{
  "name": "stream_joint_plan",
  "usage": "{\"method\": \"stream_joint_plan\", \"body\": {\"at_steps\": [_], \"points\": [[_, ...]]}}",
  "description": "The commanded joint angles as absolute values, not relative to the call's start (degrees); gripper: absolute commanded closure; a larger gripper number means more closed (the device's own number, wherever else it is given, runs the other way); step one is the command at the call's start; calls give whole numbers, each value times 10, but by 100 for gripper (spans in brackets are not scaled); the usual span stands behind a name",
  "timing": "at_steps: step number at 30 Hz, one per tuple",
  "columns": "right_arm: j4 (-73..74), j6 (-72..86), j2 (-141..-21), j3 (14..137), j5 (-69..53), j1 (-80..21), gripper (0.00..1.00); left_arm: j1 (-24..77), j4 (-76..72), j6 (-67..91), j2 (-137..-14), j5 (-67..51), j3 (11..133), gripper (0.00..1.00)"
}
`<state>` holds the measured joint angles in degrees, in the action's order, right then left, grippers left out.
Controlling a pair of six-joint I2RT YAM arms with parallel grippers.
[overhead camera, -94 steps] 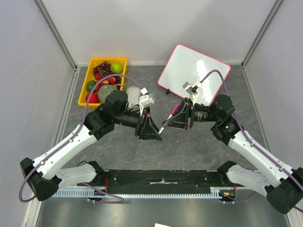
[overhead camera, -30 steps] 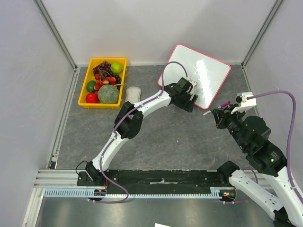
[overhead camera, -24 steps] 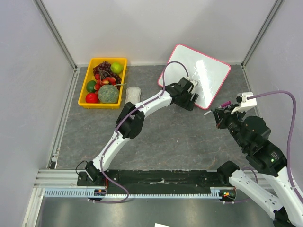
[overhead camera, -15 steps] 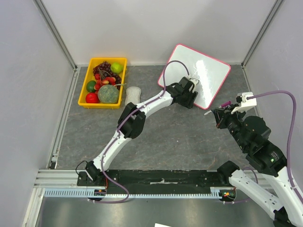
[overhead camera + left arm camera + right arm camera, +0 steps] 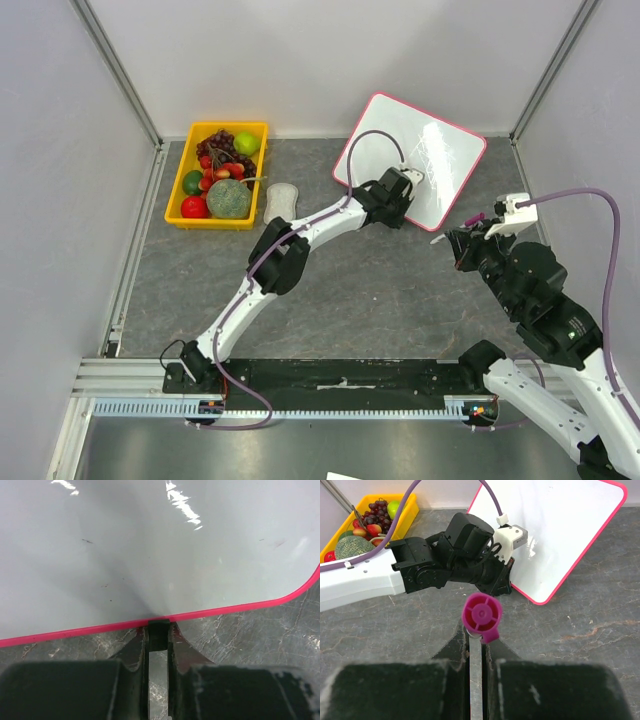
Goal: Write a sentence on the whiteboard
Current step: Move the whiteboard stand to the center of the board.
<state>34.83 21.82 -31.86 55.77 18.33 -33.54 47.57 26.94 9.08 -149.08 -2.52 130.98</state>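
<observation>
The whiteboard lies tilted at the back right, glossy white with a pink-red frame. The sentence is out of view; the surface shows only glare and a few specks. My left gripper reaches to the board's near edge, and its jaws are shut on a small black foot under the frame. My right gripper hovers to the right of the board, shut on a marker whose magenta end faces the camera. The marker is clear of the board.
A yellow tray with several fruits stands at the back left. A whitish pad lies beside it on the grey table. Walls and metal rails close in the sides and back.
The left jaws have closed on the board's black foot. Three seconds ago both arms met mid-table; the left has since reached to the board and the right has drawn back to the right.
</observation>
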Motion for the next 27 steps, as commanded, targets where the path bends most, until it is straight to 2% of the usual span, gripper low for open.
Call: {"method": "stream_joint_plan", "body": {"at_steps": [1,13,27], "points": [[344,215,-323,577,192,-335,100,475,270,62,-1456,-2,1223,98],[345,227,-322,568,183,-335,100,501,153,109,-1264,35,888,98],[345,233,-315,548,174,-335,100,627,156,298,-1120,141,653,98]]}}
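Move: The left hand is already closed on the black stand foot at the whiteboard's near edge; the clear middle of the table, where it is bound, lies about 17 cm to its left and 7 cm back, a couple of centimetres lower. The whiteboard's middle is some 17 cm ahead and 3 cm right, almost level, and the eraser 35 cm left and 5 cm ahead. From the right hand, the table's middle is roughly 14 cm ahead, 23 cm left and 31 cm below. Keeping its pinch on the stand foot, the left hand drags the whiteboard by its near edge, low over the table towards the table's middle. It sets off left and back, then gathers speed and curves more and more straight back, about 15 cm back and 9 cm left in all, at almost constant height, with only a slight counter-clockwise turn of the wrist. ##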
